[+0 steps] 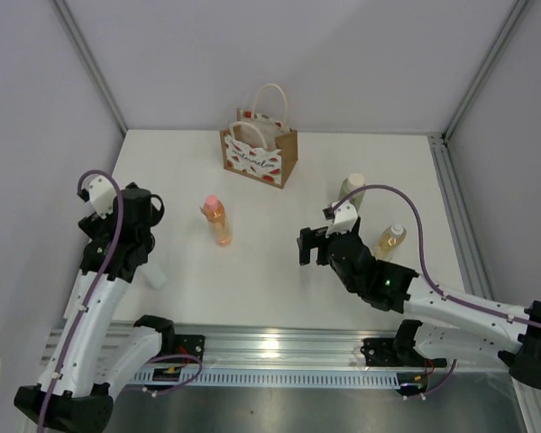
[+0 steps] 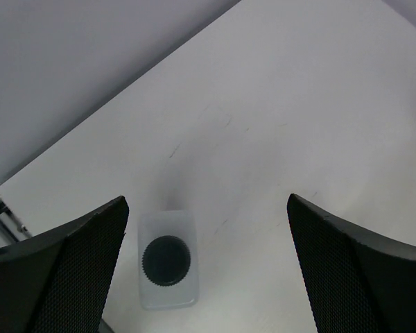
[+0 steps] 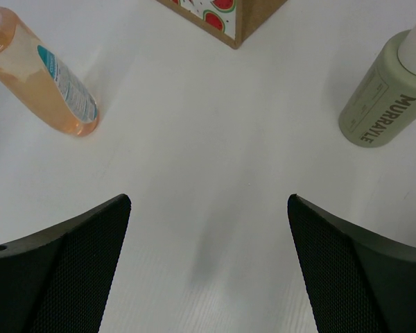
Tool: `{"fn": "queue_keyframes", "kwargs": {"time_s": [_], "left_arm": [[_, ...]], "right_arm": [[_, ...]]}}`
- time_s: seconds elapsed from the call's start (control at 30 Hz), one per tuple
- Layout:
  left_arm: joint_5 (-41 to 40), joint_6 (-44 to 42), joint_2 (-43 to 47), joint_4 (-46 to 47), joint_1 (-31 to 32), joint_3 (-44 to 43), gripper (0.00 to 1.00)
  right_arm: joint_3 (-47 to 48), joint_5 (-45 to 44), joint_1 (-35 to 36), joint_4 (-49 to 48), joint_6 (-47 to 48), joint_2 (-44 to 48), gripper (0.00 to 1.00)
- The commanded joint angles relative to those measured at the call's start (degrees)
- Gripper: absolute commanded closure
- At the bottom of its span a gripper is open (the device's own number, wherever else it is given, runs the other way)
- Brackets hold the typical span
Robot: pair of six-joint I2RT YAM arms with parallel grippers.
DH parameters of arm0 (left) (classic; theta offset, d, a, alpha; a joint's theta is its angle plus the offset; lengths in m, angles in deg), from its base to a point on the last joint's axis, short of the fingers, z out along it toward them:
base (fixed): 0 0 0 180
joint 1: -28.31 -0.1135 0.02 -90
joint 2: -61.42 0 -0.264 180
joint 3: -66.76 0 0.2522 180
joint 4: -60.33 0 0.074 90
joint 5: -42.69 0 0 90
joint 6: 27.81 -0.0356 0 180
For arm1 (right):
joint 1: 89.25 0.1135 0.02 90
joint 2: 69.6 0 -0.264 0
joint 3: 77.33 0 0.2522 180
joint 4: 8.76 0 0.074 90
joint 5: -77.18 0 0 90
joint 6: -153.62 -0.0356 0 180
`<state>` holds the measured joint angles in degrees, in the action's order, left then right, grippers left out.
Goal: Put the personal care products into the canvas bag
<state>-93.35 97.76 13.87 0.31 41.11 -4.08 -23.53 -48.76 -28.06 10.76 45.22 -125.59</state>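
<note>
The canvas bag point(image 1: 260, 149) stands upright at the back of the white table, handles up; its lower corner point(image 3: 244, 19) shows in the right wrist view. A peach bottle point(image 1: 218, 221) point(image 3: 45, 76) with a pink cap stands left of centre. On the right are an olive-beige bottle point(image 1: 350, 191) point(image 3: 381, 97) and an amber bottle point(image 1: 389, 241). A white bottle with a black lid point(image 2: 166, 260) point(image 1: 154, 275) stands under my left gripper point(image 2: 208, 200) point(image 1: 150, 236), close to its left finger. That gripper is open and empty. My right gripper point(image 3: 209, 198) point(image 1: 316, 231) hangs open over bare table between the peach and olive bottles.
Grey walls close in the table on the left, back and right. A metal rail point(image 1: 279, 347) with both arm bases runs along the near edge. The amber bottle stands just beside my right arm's wrist.
</note>
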Motion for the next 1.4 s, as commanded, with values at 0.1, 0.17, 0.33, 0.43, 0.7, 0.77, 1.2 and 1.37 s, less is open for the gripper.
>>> {"fn": "queue_keyframes", "kwargs": {"time_s": [0.1,0.17,0.33,0.43,0.7,0.77,1.2,1.37], "left_arm": [[2.0,0.6,2.8,-4.3,-3.9,3.9,0.01],[1.1,1.7,3.4,-4.7,-3.9,5.4,0.01],[1.0,7.9,2.6,-5.7,-4.9,11.6,0.01],[3.0,11.2,1.2,-5.0,-4.8,14.6,0.03],[2.3,14.5,1.4,2.6,-4.9,23.5,0.09],[2.1,14.2,1.3,3.5,-4.9,23.9,0.13],[4.3,9.0,1.8,8.1,-4.9,22.8,0.83],[7.7,7.8,3.7,9.2,-4.5,22.8,0.99]], "right_arm": [[3.1,-0.6,0.2,1.0,-0.2,-2.2,0.01],[3.6,-1.6,0.3,1.6,-0.2,-2.9,0.01],[3.8,-3.7,0.2,2.7,-1.0,-2.4,0.01],[3.2,-4.0,0.3,2.4,-1.0,-0.9,0.01],[2.9,-4.0,0.2,2.3,-1.0,0.4,0.01],[2.9,-3.9,0.2,2.3,-1.1,0.4,0.01],[2.8,-4.0,0.2,2.6,-1.2,0.8,0.02],[2.9,-4.0,0.3,2.7,-1.2,0.8,0.02]]}}
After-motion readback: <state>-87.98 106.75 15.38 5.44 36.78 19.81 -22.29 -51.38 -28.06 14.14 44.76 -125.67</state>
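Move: The white bottle with the black cap stands nearly underneath the left hand, its middle about 17 cm below, some 3 cm back and 1 cm to the left. The orange bottle with the pink cap is its nearest neighbour, roughly 10 cm ahead of the left hand and 17 cm to its right, about 18 cm below. From the right hand the white bottle lies about 40 cm to the left, 2 cm back and 12 cm lower. The left hand sinks about 15 cm, easing back some 5 cm at the same time, with its fingers wide open and tipping further down by roughly 15 degrees, so that they come to either side of the standing white bottle. At the bottom it edges forward a couple of centimetres while the fingers close to about half open and pinch the bottle from both sides, then keeps that hold in place. ##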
